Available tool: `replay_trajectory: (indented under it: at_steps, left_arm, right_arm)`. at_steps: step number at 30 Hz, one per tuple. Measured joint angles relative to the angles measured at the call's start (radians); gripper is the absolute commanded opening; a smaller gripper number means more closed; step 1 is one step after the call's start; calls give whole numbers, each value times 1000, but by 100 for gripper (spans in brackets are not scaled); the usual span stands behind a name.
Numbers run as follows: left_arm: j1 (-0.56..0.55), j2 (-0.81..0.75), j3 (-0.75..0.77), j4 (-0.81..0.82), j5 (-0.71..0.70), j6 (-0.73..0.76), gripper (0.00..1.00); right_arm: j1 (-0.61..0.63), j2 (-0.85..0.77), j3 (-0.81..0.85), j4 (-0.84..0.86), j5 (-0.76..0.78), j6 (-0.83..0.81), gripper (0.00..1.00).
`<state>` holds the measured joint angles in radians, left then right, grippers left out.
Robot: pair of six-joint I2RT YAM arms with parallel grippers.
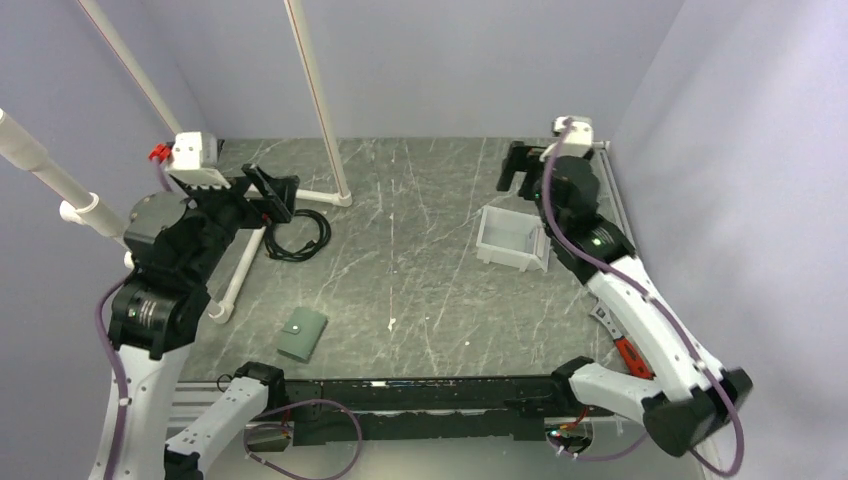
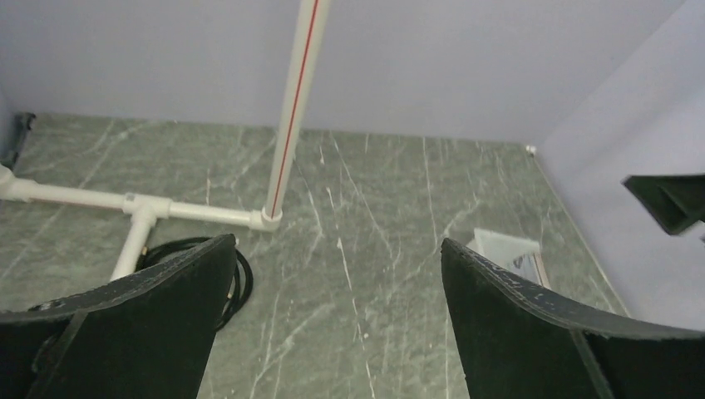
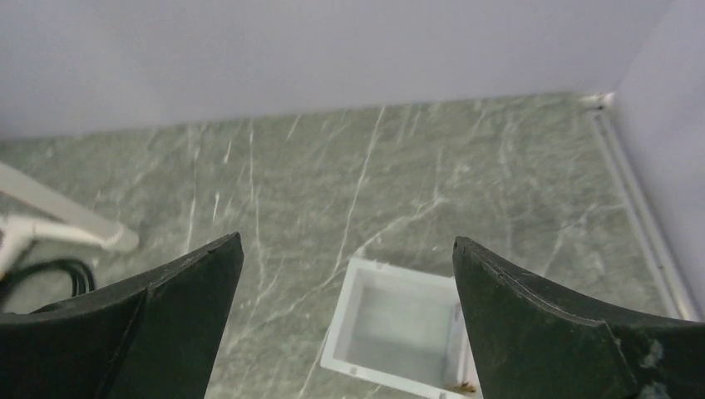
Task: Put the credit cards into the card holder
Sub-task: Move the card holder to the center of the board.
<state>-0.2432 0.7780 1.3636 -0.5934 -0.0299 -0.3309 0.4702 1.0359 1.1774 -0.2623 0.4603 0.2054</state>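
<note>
The card holder [image 1: 302, 334], a small sage-green wallet with a snap stud, lies shut on the table near the front left. A pale credit card [image 2: 517, 263] leans inside the white bin [image 1: 500, 240] against its right wall. An orange scrap [image 3: 462, 386] shows at that wall's near corner. My left gripper [image 1: 274, 194] [image 2: 337, 241] hangs open above the table's left side, far behind the card holder. My right gripper [image 1: 522, 170] [image 3: 347, 238] hangs open just behind the bin [image 3: 341, 328]. Nothing is between either pair of fingers.
A white pipe frame [image 1: 330, 150] stands at the back left, with a pipe foot [image 2: 100, 199] lying on the table. A coiled black cable [image 1: 300, 236] lies beside it. Walls close in the back and the right side.
</note>
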Motion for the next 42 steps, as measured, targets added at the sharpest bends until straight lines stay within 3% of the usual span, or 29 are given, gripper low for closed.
replay_trajectory:
  at_steps: [5, 9, 13, 17, 20, 24, 33, 42]
  left_arm:
    - [0, 41, 0, -47, 44, 5, 99]
    - [0, 34, 0, -100, 36, 24, 99]
    - [1, -2, 0, -144, -2, 48, 99]
    - [1, -44, 5, -191, -40, 67, 99]
    - [1, -53, 25, -229, -58, 82, 99]
    - [1, -60, 34, -268, -75, 95, 99]
    - [1, -92, 26, -314, -100, 108, 99]
    - [1, -105, 3, -317, -99, 108, 99]
  right_arm:
    - [19, 183, 0, 9, -162, 31, 100]
    - [93, 333, -26, 119, -455, 40, 99]
    - [270, 494, -58, 264, -667, -55, 99]
    - [487, 691, -35, 329, -769, -179, 99]
    - [583, 832, 30, 334, -801, -227, 99]
    - [646, 970, 159, 346, -752, -214, 100]
    - [846, 1069, 248, 457, -314, -100, 100]
    - [924, 1073, 140, 634, -249, -200, 100]
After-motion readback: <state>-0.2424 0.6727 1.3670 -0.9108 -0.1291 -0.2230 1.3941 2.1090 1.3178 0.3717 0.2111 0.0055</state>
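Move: Far over to the right hand's left lies the card holder, about 47 cm across, 20 cm nearer the base and 35 cm below. The white bin is almost beneath this hand, some 2 cm ahead and 34 cm down; the coiled black cable lies about 24 cm beyond the holder and 3 cm farther left. From the left hand the holder is roughly 12 cm back, 3 cm left and 43 cm below. Sweeping left some 47 cm, the empty right hand drops about 30 cm and, after a small reach forward, draws back 20 cm to hover low at the card holder, swinging nearly 70 degrees counter-clockwise so its wide-open fingers point mostly left and tilt down. The left hand, also open, sinks first, then eases back and left, about 5 cm down and back, tipping slightly down. ##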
